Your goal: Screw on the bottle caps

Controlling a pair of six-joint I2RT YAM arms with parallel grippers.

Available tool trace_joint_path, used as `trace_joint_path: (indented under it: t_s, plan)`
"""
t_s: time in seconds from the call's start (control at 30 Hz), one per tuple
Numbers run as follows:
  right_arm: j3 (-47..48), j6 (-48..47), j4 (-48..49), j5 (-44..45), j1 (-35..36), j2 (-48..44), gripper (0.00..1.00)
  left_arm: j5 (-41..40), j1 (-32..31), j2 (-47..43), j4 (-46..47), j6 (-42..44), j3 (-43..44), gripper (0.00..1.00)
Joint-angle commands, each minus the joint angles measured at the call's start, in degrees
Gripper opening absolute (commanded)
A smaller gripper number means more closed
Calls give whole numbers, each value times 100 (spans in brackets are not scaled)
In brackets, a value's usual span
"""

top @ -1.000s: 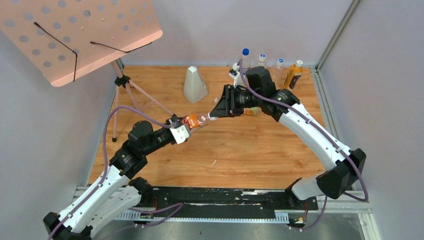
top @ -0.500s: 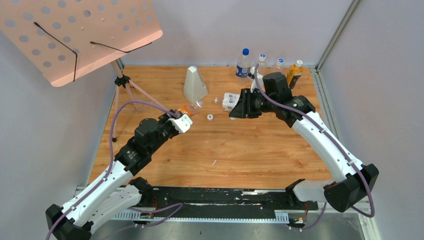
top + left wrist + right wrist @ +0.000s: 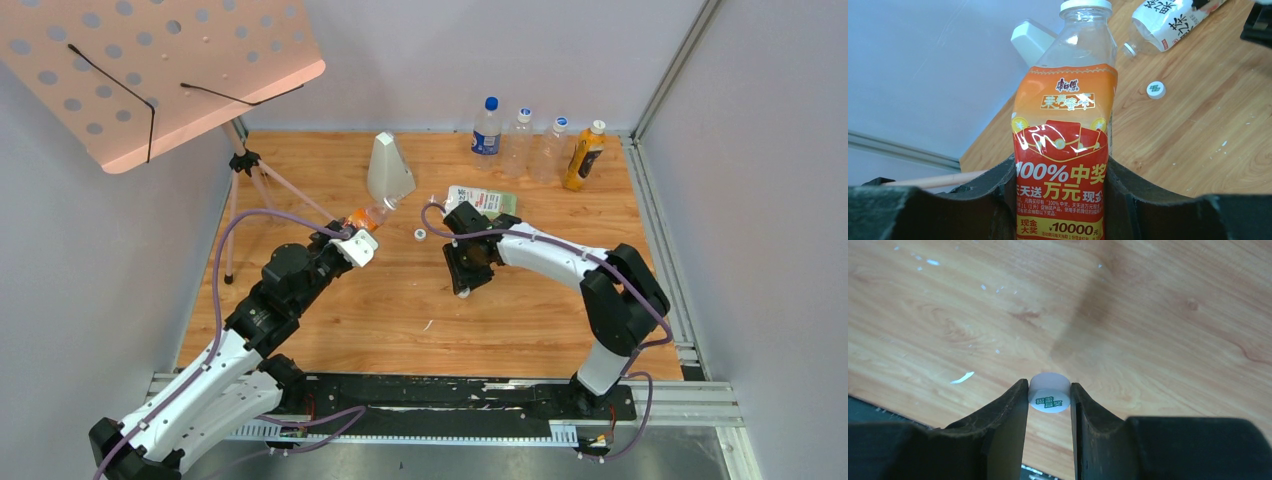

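My left gripper is shut on the smaller bottle, clear with an orange label, and holds it tilted above the table. No cap sits on its neck. The larger bottle lies on its side at the back, open-necked. A loose white bottle cap rests on the wood between the arms. My right gripper points down over the middle of the table. Another white cap with green print is pinched between its fingertips, just above the wood.
A white cone-shaped object stands behind the small bottle. Along the back edge stand a blue-capped bottle, two clear bottles and an orange juice bottle. A pink perforated stand overhangs the left side.
My right arm has drawn back from the rear to mid-table and turned downward. My left gripper has carried the small bottle a little back and left.
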Motion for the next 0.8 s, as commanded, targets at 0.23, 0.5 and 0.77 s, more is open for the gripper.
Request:
trace_joint_path:
  t_s: [0.23,0.5,0.77]
  plan:
    - [-69,52,454,978,382,646,35,-33,-4,-95,451,-122,-26,0]
    - [-110,-412,438,948,513,517,55,-17,-2,-100,439,-141,-46,0]
    - [-214,-1178,431,736,536,343,53,-33,-5,-124,429,-116,-64,0]
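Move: The white cap is already pinched in the right fingers, and the bare table spot it goes to lies straight below, about 5 cm under the hand. A loose cap lies some 15 cm ahead and 9 cm left; the green-labelled bottle lies about 22 cm ahead and 4 cm right; a white scrap lies roughly 6 cm back and 7 cm left. From the left hand that table spot is about 22 cm right, 4 cm back and 24 cm below. The white cap goes straight down about 4 cm in the right hand's grip, the wrist tilting some 10 degrees until the fingers point almost plumb down to the table. The right fingers then open and let go of the cap there, and the hand stays low around it, starting a small counter-clockwise turn. The left hand holds the orange-labelled bottle still. ##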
